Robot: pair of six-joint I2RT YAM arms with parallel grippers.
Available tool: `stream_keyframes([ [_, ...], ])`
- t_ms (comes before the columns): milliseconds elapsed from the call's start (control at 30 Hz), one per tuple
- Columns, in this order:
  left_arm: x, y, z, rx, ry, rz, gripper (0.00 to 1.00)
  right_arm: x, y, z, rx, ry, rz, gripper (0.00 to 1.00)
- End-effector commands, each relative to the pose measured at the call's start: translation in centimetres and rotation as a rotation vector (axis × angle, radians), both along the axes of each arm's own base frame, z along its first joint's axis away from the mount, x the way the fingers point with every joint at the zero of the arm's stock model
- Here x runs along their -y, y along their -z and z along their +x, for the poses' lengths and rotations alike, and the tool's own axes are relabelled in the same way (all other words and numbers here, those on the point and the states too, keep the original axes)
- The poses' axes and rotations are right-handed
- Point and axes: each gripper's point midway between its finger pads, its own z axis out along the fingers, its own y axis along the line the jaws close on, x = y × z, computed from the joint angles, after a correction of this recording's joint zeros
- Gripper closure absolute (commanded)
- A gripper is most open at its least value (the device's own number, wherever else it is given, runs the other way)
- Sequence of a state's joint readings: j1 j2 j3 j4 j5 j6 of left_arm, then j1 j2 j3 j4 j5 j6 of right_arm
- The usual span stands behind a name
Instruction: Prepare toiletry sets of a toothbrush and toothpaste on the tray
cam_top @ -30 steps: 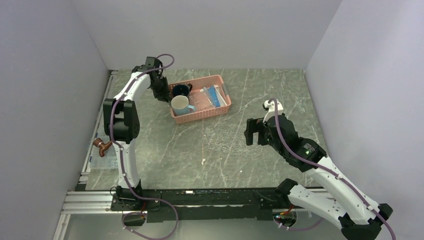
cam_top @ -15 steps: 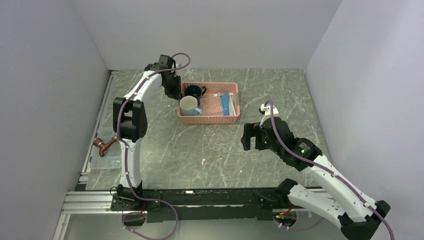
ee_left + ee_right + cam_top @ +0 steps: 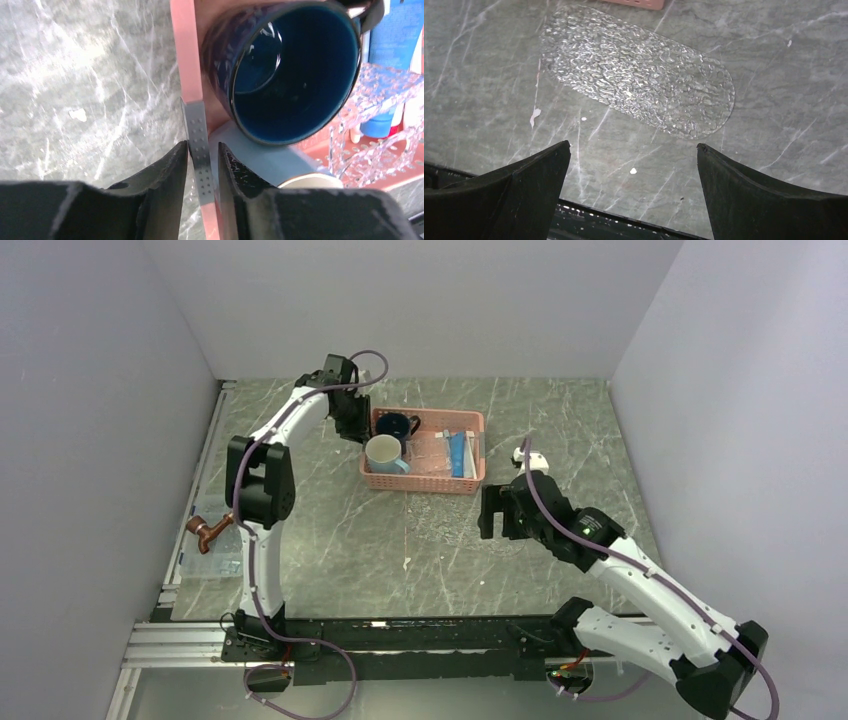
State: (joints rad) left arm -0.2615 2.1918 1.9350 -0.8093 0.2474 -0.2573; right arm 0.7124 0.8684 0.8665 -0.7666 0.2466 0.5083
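The clear textured tray (image 3: pixel 455 515) (image 3: pixel 639 70) lies flat on the marble, with nothing on it. My right gripper (image 3: pixel 487 512) (image 3: pixel 633 150) hovers just near of it, wide open and holding nothing. In the pink basket (image 3: pixel 425 482) lie blue toothpaste tubes (image 3: pixel 457 453) (image 3: pixel 387 45), with a pale slim toothbrush (image 3: pixel 473 452) beside them. My left gripper (image 3: pixel 362 435) (image 3: pixel 202 150) is at the basket's left end. Its jaws stand narrowly on either side of the pink rim (image 3: pixel 192 75) without pinching it.
A dark blue mug (image 3: pixel 396 425) (image 3: pixel 295 65) and a light blue mug (image 3: pixel 383 453) (image 3: pixel 265 160) stand in the basket's left half. A clear textured plastic piece (image 3: pixel 380 85) lies between the mugs and the tubes. A copper-coloured fitting (image 3: pixel 205 532) sits at the table's left edge.
The left gripper has dragged the pink basket to the right and turned it square to the table. The right arm has moved lower, towards the tray.
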Motion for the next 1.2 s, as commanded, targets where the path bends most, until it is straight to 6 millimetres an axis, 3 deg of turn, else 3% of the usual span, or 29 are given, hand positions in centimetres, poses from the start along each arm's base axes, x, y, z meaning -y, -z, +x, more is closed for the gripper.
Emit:
stream_keyframes([
  [0, 1.2, -3.6, -1.1, 0.064, 0.009, -0.049, 0.61, 0.6, 0.9, 1.2, -0.011, 0.118, -0.016, 0.0],
  [100, 0.9, -5.2, -1.3, 0.102, -0.006, -0.048, 0.5, 0.7, 2.0, 1.8, -0.029, 0.177, -0.031, 0.0],
  [300, -0.3, -9.8, -1.6, 0.22, -0.049, -0.033, 0.4, 0.9, 4.0, 2.8, -0.044, 0.256, -0.054, 0.0],
  [467, -2.7, -11.9, -2.7, 0.267, -0.121, 0.046, 0.39, 1.7, 5.5, 3.4, -0.048, 0.338, -0.088, 0.0],
  [733, -4.0, -14.2, -7.8, 0.334, -0.116, 0.023, 0.38, 4.7, 7.7, 5.3, -0.082, 0.504, -0.092, 0.0],
  [967, -4.5, -13.7, -13.1, 0.353, -0.065, -0.021, 0.33, 6.4, 9.1, 8.2, -0.091, 0.559, -0.047, 0.0],
  [1167, -4.7, -14.1, -16.3, 0.385, -0.018, -0.058, 0.3, 7.2, 11.2, 10.0, -0.138, 0.583, -0.046, 0.0],
])
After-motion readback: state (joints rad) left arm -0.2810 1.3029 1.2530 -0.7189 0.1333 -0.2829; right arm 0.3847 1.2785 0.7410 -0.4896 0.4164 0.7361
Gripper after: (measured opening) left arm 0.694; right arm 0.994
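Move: The left fingers still straddle the middle of the pink basket's left rim; the light-blue mug stands about 4 cm right and 2 cm back of this hand, the dark mug 6 cm right and 4 cm ahead. From the right hand, the basket's right end lies about 25 cm ahead, 3 cm left and 12 cm below; the toothpaste is level with that end and 5 cm farther left. Left opens off the basket's rim, backs 15 cm and rises; right sinks some 11 cm, swinging forward-right. ##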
